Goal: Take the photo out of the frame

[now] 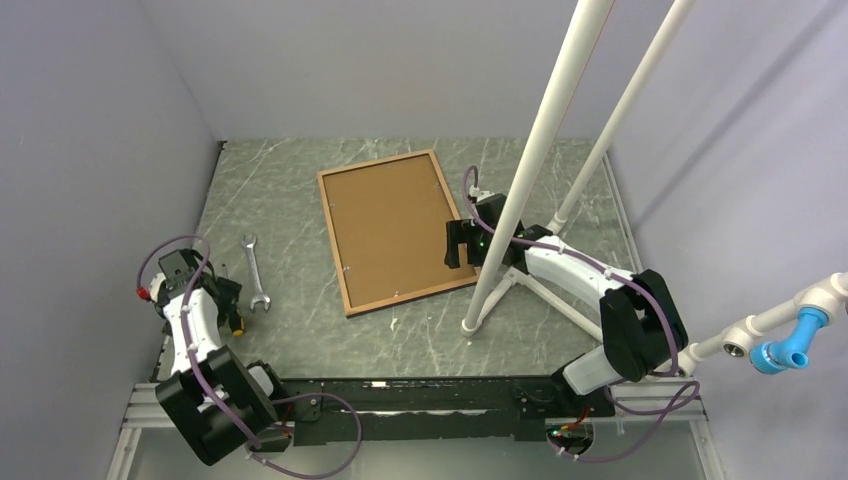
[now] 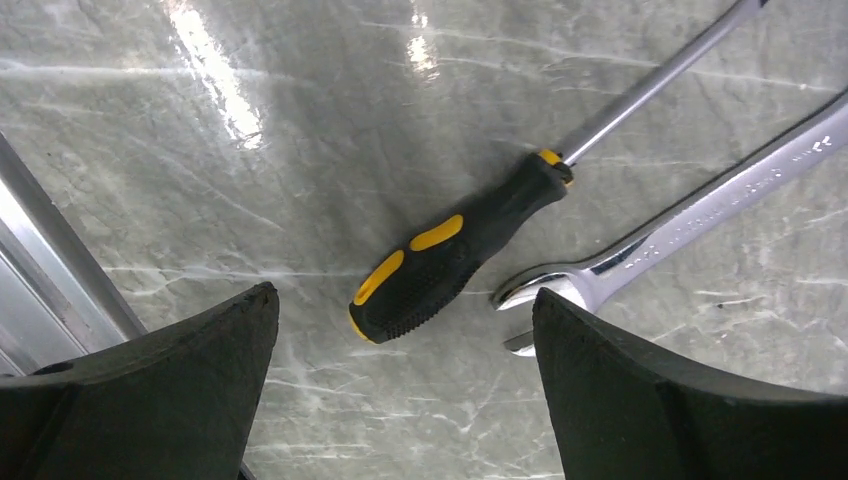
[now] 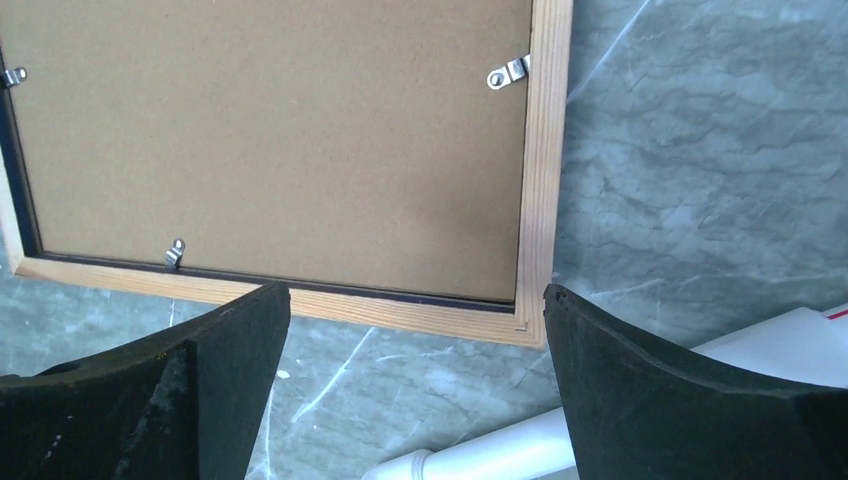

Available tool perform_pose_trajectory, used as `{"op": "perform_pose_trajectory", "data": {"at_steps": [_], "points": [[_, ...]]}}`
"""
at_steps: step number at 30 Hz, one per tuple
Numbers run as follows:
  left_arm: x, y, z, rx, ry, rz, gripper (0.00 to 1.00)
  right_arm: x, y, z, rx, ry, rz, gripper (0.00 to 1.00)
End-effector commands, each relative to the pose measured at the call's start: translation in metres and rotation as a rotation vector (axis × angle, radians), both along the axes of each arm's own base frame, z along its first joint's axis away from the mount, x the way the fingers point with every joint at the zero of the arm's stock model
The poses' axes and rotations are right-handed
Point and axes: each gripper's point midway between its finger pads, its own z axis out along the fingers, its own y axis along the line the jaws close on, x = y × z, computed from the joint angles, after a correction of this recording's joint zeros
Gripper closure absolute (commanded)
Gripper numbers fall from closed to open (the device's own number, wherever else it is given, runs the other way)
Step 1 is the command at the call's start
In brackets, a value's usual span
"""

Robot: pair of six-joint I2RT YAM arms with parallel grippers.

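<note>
The frame (image 1: 333,244) lies face down on the marble table, showing its brown backing board (image 1: 395,232) and light wood rim (image 3: 545,150). Small metal clips (image 3: 508,72) hold the board in place. The photo is hidden under the board. My right gripper (image 1: 462,243) hovers at the frame's right edge, near its front corner, open and empty. In the right wrist view the right gripper (image 3: 415,295) straddles that corner of the rim. My left gripper (image 1: 228,300) stays far left, open over a screwdriver (image 2: 450,250) and holding nothing.
A silver wrench (image 1: 257,272) lies left of the frame, next to the black-and-yellow screwdriver (image 1: 237,322). Two slanted white pipes (image 1: 540,150) rise just right of the frame, with a foot (image 1: 470,325) on the table. Grey walls enclose three sides.
</note>
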Motion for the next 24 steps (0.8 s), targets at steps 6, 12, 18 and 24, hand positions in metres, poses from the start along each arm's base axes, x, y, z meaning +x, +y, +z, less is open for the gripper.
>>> {"op": "perform_pose_trajectory", "data": {"at_steps": [6, 12, 18, 24], "points": [[0.016, 0.005, -0.017, -0.038, -0.052, 0.001, 0.15, 0.001, 0.009, 0.007, 0.069, -0.029, 0.001, 0.03], [0.022, 0.0, -0.03, -0.076, -0.049, -0.038, 0.27, 0.003, 0.012, 0.004, 0.08, -0.027, 0.001, 0.03], [0.017, -0.005, -0.038, -0.093, -0.034, -0.039, 0.4, 0.004, 0.012, 0.005, 0.083, -0.032, -0.004, 0.04], [0.008, -0.004, -0.041, -0.083, -0.004, -0.021, 0.69, 0.004, 0.009, 0.014, 0.08, -0.051, -0.015, 0.05]]}}
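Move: Just ahead of the open left fingers lies the black-and-yellow screwdriver handle, its middle roughly 2 cm farther out, 1 cm left and 4 cm below. The wrench lies on the handle's right, its middle some 10 cm ahead of the hand and 3 cm to the right; the frame, back side up, is centred about 17 cm ahead and 32 cm right. From the right hand, the handle is around 44 cm left, 11 cm back and 8 cm lower. Sinking about 4 cm onto the screwdriver handle, the left hand eases some 1.5 cm forward on the way down, its tilt barely changing. The fingers close from wide open to well under half, coming in on both sides of the handle near its butt end and pinching it beside the wrench's near end. ##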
